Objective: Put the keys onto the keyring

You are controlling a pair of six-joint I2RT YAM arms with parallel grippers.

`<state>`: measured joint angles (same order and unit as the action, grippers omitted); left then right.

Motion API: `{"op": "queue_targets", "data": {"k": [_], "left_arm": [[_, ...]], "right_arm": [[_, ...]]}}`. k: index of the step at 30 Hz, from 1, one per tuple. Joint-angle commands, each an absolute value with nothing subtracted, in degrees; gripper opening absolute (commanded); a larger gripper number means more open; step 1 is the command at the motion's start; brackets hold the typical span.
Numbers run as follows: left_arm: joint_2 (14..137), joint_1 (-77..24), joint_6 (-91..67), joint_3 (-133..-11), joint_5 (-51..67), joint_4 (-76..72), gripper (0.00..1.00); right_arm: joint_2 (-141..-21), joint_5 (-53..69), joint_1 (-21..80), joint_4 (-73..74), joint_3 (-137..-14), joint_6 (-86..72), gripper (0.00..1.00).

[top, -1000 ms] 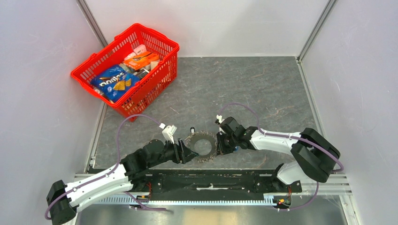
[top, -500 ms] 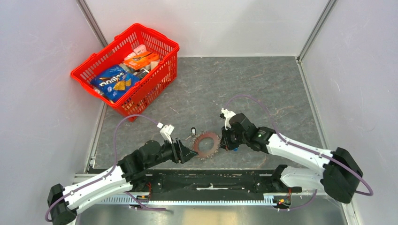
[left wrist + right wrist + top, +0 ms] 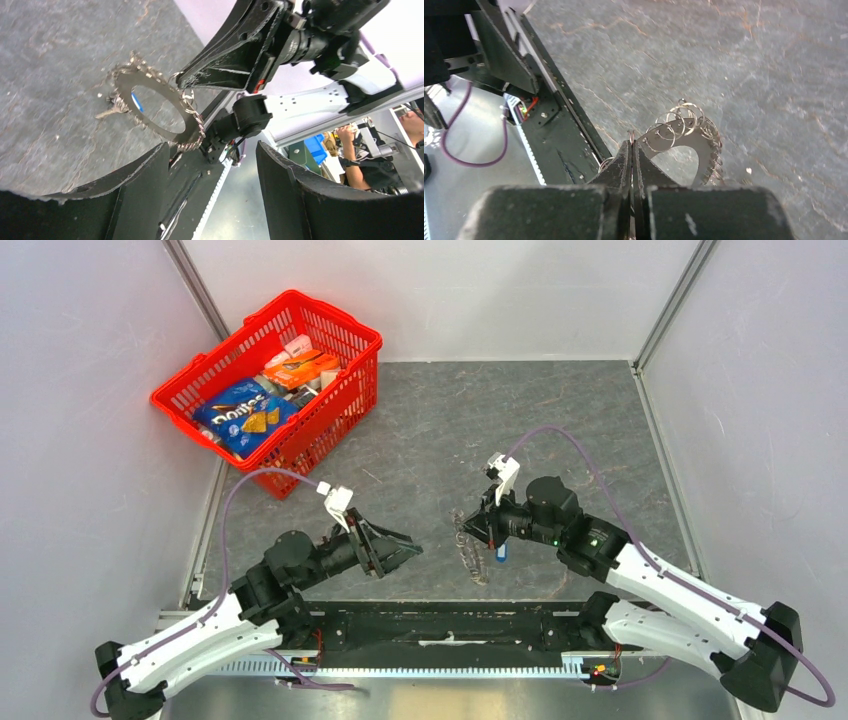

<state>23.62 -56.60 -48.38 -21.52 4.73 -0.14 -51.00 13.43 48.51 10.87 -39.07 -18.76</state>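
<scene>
The keys [image 3: 468, 552] form a silvery toothed wheel that hangs on edge above the table. My right gripper [image 3: 470, 525] is shut on its upper rim. In the right wrist view the closed fingertips [image 3: 631, 146] pinch the rim next to several small split rings [image 3: 670, 130]. A tiny blue tag lies on the table beside the wheel. My left gripper [image 3: 408, 548] is open and empty, a short way left of the wheel. In the left wrist view the wheel [image 3: 155, 107] shows beyond my open gripper [image 3: 212, 150], with blue [image 3: 137, 102] showing through its hole.
A red basket [image 3: 350, 375] with a Doritos bag [image 3: 243, 415] and boxes stands at the back left. The black base rail [image 3: 450, 625] runs along the near edge. Grey walls close in both sides.
The right gripper has lifted the wheel of keys off the table and turned it on edge. The left gripper has risen too.
</scene>
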Motion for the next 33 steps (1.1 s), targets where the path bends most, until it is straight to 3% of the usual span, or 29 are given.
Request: {"op": "queue_targets", "data": {"k": [1, 24, 33], "left_arm": [[23.5, -56.5, -43.5, -25.4, 5.8, -4.9, 0.71], [24.3, -56.5, -38.2, -34.5, 12.9, -17.7, 0.68], [28.5, -56.5, -37.2, -35.8, 14.1, -23.3, 0.65]], "right_arm": [[-48.3, 17.8, 48.4, 2.2, -44.0, -16.4, 0.00], [-48.3, 38.7, 48.4, -19.4, -52.2, -24.4, 0.00], [-48.3, 40.5, 48.4, -28.8, -50.9, -32.2, 0.00]]}}
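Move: Level with the blue key but high over it, the keyring hangs upright from the right fingers, its middle about 6 cm below that hand and 2 cm back. From the left hand the ring's middle is some 11 cm right, 3 cm ahead and 7 cm down. The open left gripper is about 11 cm left of the right hand, 5 cm back and 3 cm higher. The blue key lies 8 cm right of the right hand, 2 cm ahead, 19 cm down. Lifting together, both hands climb well clear of the table. The right, keeping its shut pinch on the ring's rim, goes up some 20 cm, back about 7 cm and slightly left, tipping its fingers upward by roughly 30 degrees and swinging counter-clockwise to carry the ring in front of the left gripper. The left rises about 16 cm with its fingers staying open and tilting upward, easing slightly back. ##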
